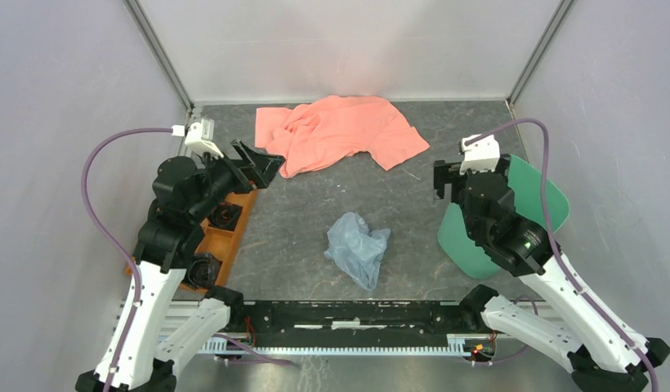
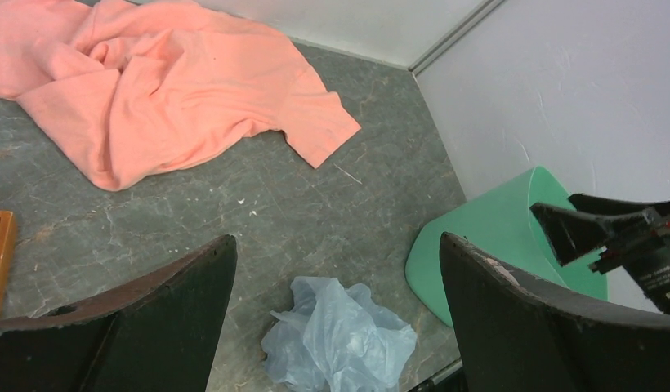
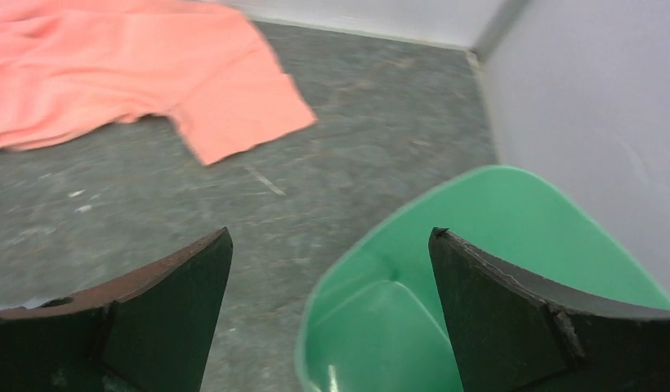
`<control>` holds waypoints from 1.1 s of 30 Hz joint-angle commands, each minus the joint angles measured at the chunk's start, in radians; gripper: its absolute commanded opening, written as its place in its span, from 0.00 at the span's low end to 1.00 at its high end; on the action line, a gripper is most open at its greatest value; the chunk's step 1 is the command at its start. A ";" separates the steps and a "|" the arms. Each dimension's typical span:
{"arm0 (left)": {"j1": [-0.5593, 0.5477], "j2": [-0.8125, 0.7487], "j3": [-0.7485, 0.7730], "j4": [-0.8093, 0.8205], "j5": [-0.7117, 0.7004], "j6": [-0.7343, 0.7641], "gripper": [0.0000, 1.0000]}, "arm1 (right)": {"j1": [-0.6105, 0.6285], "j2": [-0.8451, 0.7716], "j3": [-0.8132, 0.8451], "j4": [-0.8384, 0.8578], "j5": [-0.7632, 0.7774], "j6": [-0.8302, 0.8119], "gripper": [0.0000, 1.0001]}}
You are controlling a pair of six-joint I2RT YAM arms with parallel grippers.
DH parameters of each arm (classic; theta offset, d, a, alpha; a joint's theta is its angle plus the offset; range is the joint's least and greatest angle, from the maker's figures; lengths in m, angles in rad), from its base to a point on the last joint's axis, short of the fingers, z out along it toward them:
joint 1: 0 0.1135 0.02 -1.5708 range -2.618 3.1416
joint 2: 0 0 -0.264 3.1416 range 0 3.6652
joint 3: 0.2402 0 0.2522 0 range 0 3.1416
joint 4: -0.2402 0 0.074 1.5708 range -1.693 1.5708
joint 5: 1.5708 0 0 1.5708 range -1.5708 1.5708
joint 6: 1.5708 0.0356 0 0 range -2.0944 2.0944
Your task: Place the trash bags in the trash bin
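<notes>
The crumpled pale blue trash bag (image 1: 358, 247) lies on the dark tabletop near the front middle; in the left wrist view the trash bag (image 2: 340, 343) is below and between my open fingers. The green trash bin (image 1: 538, 186) stands at the right, partly hidden under my right arm. My left gripper (image 1: 262, 163) hovers open at the left, well away from the bag, with nothing in it (image 2: 338, 238). My right gripper (image 1: 446, 175) hangs open and empty above the bin's left rim (image 3: 332, 231), where the bin's inside (image 3: 511, 237) looks empty.
A salmon-pink cloth (image 1: 336, 131) is spread at the back middle. An orange compartmented tray (image 1: 234, 224) sits under my left arm. Grey walls close the table on three sides, and a black rail runs along the front edge.
</notes>
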 commanded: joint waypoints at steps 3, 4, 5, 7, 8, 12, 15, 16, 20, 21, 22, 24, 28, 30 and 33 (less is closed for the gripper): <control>0.008 0.006 -0.016 0.056 0.052 0.047 1.00 | -0.005 0.097 0.145 -0.267 0.494 0.191 0.98; 0.008 0.010 -0.020 0.056 0.054 0.046 1.00 | -0.006 0.107 0.155 -0.308 0.520 0.225 0.98; 0.008 0.014 -0.020 0.057 0.058 0.045 1.00 | -0.008 0.111 0.156 -0.336 0.541 0.262 0.98; 0.008 0.021 -0.022 0.059 0.069 0.041 1.00 | -0.008 0.101 0.137 -0.348 0.549 0.302 0.98; 0.009 0.025 -0.023 0.059 0.074 0.040 1.00 | -0.008 0.097 0.127 -0.336 0.531 0.306 0.98; 0.009 0.031 -0.030 0.058 0.088 0.028 1.00 | -0.014 0.115 0.134 -0.327 0.408 0.399 0.98; 0.009 0.030 -0.037 0.059 0.098 0.024 1.00 | -0.016 0.139 0.164 -0.415 0.422 0.597 0.98; 0.009 0.028 -0.041 0.058 0.101 0.020 1.00 | -0.016 0.151 0.177 -0.453 0.435 0.668 0.98; 0.009 0.027 -0.060 0.060 0.116 0.008 1.00 | -0.015 0.176 0.174 -0.432 0.416 0.675 0.98; 0.009 0.034 -0.064 0.059 0.127 0.009 1.00 | -0.016 0.174 0.171 -0.402 0.392 0.610 0.98; 0.009 0.045 -0.068 0.058 0.141 0.009 1.00 | -0.015 0.168 0.164 -0.341 0.356 0.523 0.98; 0.009 0.070 -0.079 0.058 0.176 0.005 1.00 | -0.015 0.151 0.159 -0.251 0.274 0.340 0.98; -0.059 0.172 -0.116 0.059 0.242 -0.013 1.00 | -0.016 0.106 0.166 -0.186 0.211 0.157 0.98; -0.176 0.248 -0.123 0.057 0.199 0.003 1.00 | -0.015 0.075 0.160 -0.151 0.150 0.084 0.98; -0.314 0.362 -0.156 0.113 0.185 -0.023 1.00 | -0.015 0.016 0.125 -0.042 -0.106 -0.057 0.98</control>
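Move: The crumpled trash bag lies on the table about 8 cm back from the open left hand, 17 cm to its right and 34 cm below. The trash bin stands some 31 cm to the right of the bag and 5 cm farther out; the pink cloth lies 30 cm beyond the bag and 5 cm left of it. The wooden tray is 4 cm back and 22 cm to the left hand's left. From the right hand the bag lies 9 cm back, 22 cm left, 28 cm down. Towards the trash bag the left hand sinks about 10 cm and swings 8 cm right, slowly first, then quickly, fingers wide open, turning clockwise and tipping down nearly 20 degrees each. The empty right hand swings about 7 cm right by the bin, turning clockwise, dips slightly, then comes partly back left and up, untwisting. ##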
